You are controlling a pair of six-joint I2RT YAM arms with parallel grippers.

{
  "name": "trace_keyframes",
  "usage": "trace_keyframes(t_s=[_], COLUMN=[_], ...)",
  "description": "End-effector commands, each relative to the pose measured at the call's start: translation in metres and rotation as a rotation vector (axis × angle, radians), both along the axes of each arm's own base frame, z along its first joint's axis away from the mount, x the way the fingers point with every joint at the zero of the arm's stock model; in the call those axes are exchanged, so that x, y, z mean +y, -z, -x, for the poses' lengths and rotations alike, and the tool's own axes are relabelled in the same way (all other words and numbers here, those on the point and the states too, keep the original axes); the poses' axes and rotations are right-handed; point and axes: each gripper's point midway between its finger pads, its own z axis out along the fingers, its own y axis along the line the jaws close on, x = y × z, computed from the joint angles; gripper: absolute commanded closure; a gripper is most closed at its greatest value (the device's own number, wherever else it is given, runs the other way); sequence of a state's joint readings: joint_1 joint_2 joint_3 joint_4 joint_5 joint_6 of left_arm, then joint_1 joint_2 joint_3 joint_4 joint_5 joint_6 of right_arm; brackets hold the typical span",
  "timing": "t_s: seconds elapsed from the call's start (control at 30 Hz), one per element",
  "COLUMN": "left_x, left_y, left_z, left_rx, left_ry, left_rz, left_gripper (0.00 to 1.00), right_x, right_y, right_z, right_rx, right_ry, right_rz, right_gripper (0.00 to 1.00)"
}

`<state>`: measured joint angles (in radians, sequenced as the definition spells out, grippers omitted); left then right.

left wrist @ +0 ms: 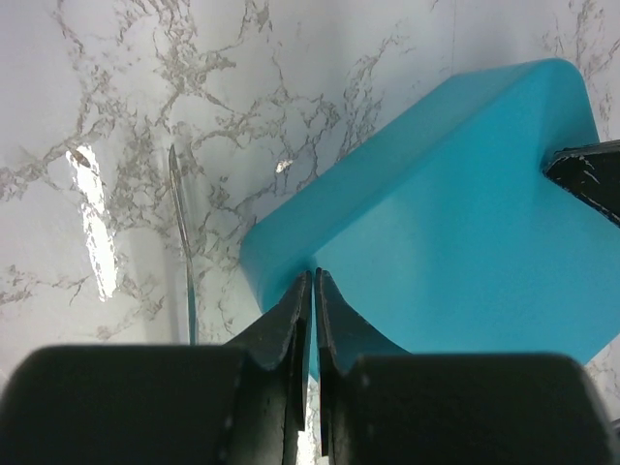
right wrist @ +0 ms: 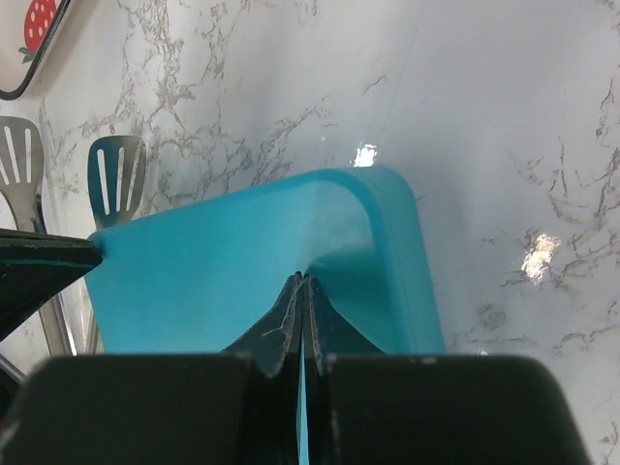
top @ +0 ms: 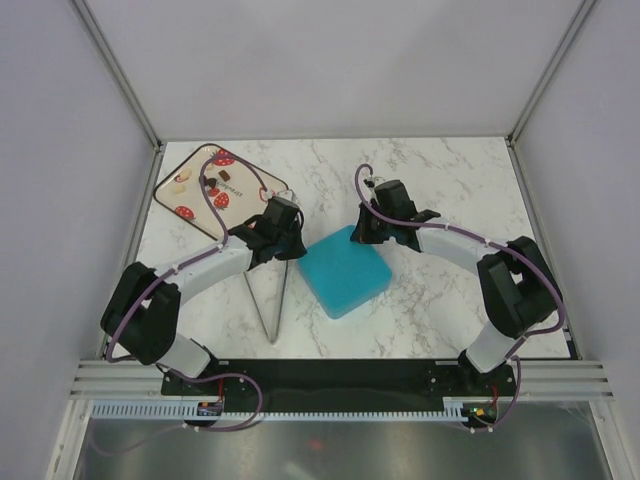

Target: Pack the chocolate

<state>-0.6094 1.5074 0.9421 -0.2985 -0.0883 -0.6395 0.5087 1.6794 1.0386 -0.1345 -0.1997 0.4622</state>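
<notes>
The chocolate, small cream and dark brown pieces, lies on a strawberry-print tray at the far left. A turquoise box sits mid-table between my arms. My left gripper is shut on its left edge; in the left wrist view the jaws press on the turquoise lid. My right gripper is shut on its far right edge; the right wrist view shows the jaws pressing on the lid. What is inside the box is hidden.
Metal tongs lie on the marble just left of the box, their slotted ends beside it. Frame posts and walls bound the table at the back and on both sides.
</notes>
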Motion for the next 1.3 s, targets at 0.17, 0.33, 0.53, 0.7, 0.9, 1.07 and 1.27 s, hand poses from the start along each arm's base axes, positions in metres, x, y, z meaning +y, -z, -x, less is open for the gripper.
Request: trace_keyframes(t_s=[0.17,0.33,0.53,0.7,0.9,1.07,1.27], left_x=[0.000,-0.010,-0.005,0.012,0.031,0.037,0.040], left_y=[-0.050,-0.149,-0.243,-0.276,-0.267,-0.242,-0.233], left_z=[-0.001,0.017,0.076,0.111,0.129,0.137,0.142], left_rx=[-0.093,-0.280,-0.520,-0.630,-0.678,-0.650,-0.636], left_ry=[0.041,0.151,0.372,0.400,0.369,0.363,0.345], left_rz=[0.019,0.198,0.363,0.441,0.444,0.444,0.456], left_gripper=[0.89,0.83,0.48,0.25,0.00,0.00,0.00], right_x=[-0.004,-0.015,-0.045,-0.084,-0.106,-0.122,-0.128], right_y=[-0.030,-0.079,-0.125,-0.152,-0.175,-0.173,-0.181], right_z=[-0.003,0.014,0.058,0.096,0.136,0.149,0.150], right_rx=[-0.060,-0.136,-0.234,-0.280,-0.346,-0.387,-0.423], right_ry=[-0.005,0.003,0.024,0.072,0.144,0.217,0.239], right_rz=[0.026,-0.005,-0.035,0.012,-0.094,-0.137,-0.149], right_gripper=[1.00,0.95,0.54,0.12,0.02,0.02,0.02])
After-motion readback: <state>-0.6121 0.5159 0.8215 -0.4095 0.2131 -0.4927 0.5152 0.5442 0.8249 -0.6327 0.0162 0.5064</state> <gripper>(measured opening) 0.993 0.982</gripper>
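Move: The closed chocolate box's middle lies about 10 cm to the right of the left hand, 3 cm back and 3 below; from the right hand it is 7 cm back, 3 left and 3 below. From the left hand, the metal tongs lie some 7 cm back and 7 left, and the tray 14 cm ahead and 17 left, both about 6 cm lower. Both hands lift off the lid, up some 20 cm, back 15, right hand also rightward, fingers opening wide. ##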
